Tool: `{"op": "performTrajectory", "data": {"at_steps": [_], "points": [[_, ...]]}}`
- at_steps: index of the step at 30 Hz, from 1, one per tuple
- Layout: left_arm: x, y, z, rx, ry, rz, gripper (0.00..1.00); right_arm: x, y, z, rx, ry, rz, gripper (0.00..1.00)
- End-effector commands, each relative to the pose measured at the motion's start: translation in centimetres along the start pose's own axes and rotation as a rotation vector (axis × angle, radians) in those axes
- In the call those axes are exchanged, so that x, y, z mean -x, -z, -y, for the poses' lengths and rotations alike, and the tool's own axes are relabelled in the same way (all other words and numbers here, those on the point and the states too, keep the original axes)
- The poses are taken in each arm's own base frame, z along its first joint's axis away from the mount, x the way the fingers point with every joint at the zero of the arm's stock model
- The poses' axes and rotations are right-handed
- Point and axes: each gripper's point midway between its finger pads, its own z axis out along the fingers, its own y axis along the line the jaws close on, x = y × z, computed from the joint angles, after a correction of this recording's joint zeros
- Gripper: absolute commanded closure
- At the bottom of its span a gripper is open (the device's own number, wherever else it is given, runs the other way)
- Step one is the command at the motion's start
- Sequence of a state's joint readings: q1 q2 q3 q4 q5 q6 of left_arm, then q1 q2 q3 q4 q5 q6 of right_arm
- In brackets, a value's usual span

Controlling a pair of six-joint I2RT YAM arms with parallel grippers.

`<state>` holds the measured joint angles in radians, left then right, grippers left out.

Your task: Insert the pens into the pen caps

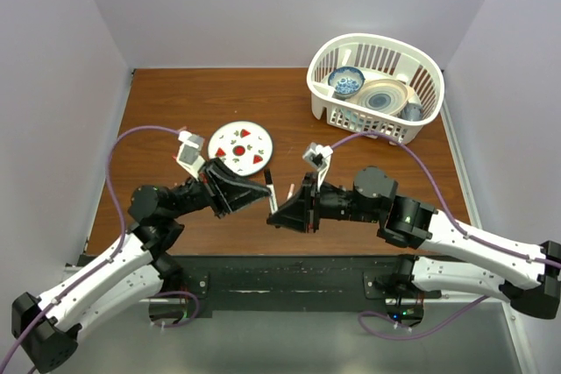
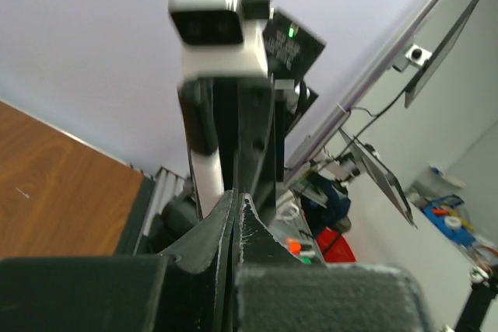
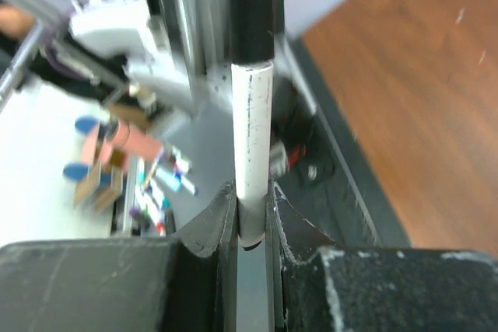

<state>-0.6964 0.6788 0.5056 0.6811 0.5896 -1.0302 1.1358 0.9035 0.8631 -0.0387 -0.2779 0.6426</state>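
My right gripper (image 1: 277, 212) (image 3: 251, 215) is shut on the lower end of the white pen (image 1: 271, 190) (image 3: 253, 138) and holds it raised over the table's front middle. A dark cap (image 1: 267, 173) (image 3: 250, 5) sits on the pen's far end. My left gripper (image 1: 263, 192) (image 2: 233, 198) is shut with nothing showing between its fingers, its tips right beside the pen's white shaft (image 2: 204, 180). The end of the pink pen shows just beside the white pen; the reddish pen and the other caps are out of view.
A white round plate (image 1: 241, 146) with red marks lies behind the left gripper. A white basket (image 1: 326, 85) holding bowls and dishes stands at the back right. The table's black front edge (image 1: 289, 269) runs just below both grippers.
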Motion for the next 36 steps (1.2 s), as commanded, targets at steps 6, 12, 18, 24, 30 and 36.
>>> {"op": "performTrajectory", "data": {"at_steps": [6,12,18,24,30,36], "points": [[-3.2,1.2,-0.3,0.021,0.039,-0.139,1.00,7.6,0.2,-3.0,0.012,0.126,0.199,1.00],[-0.8,0.5,-0.6,0.141,-0.049,-0.132,0.48,6.5,0.0,-2.2,0.002,0.113,0.178,1.00],[2.9,-0.3,-0.9,0.258,-0.153,-0.056,0.32,4.7,-0.1,-2.2,0.042,0.101,0.124,1.00],[5.5,-2.0,0.2,0.234,-0.200,-0.008,0.32,4.0,0.2,-2.5,0.072,0.090,0.104,1.00],[6.3,-3.2,0.8,0.188,-0.204,0.004,0.32,3.7,0.6,-3.0,0.093,0.093,0.096,1.00],[6.1,-4.1,1.1,0.131,-0.183,-0.005,0.35,3.4,0.5,-3.4,0.119,0.091,0.080,1.00]]}}
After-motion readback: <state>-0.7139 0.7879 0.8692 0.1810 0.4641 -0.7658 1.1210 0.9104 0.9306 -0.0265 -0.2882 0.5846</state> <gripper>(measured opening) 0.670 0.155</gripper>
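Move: The black cap, on the white pen that leans forward in the right gripper, is roughly 2 cm ahead of the shut left fingertips, 2 cm to their right and 3 cm above. The right fingertips are some 3 cm back from the left hand, 3 cm right and 4 cm lower; the plate is about 25 cm ahead, 8 cm left and 30 cm below. From the right hand the cap lies about 5 cm ahead, 1 cm left and 7 cm up. Let the shut left fingers dip back and down a centimetre or two below the cap, then spread them wide and bring them forward and up, some 5 cm each way, around the cap, tipping them down about 10 degrees and turning slightly counter-clockwise. With the right, keep pinching the pen, raise it quickly about 3 cm while swinging forward, then ease back. ##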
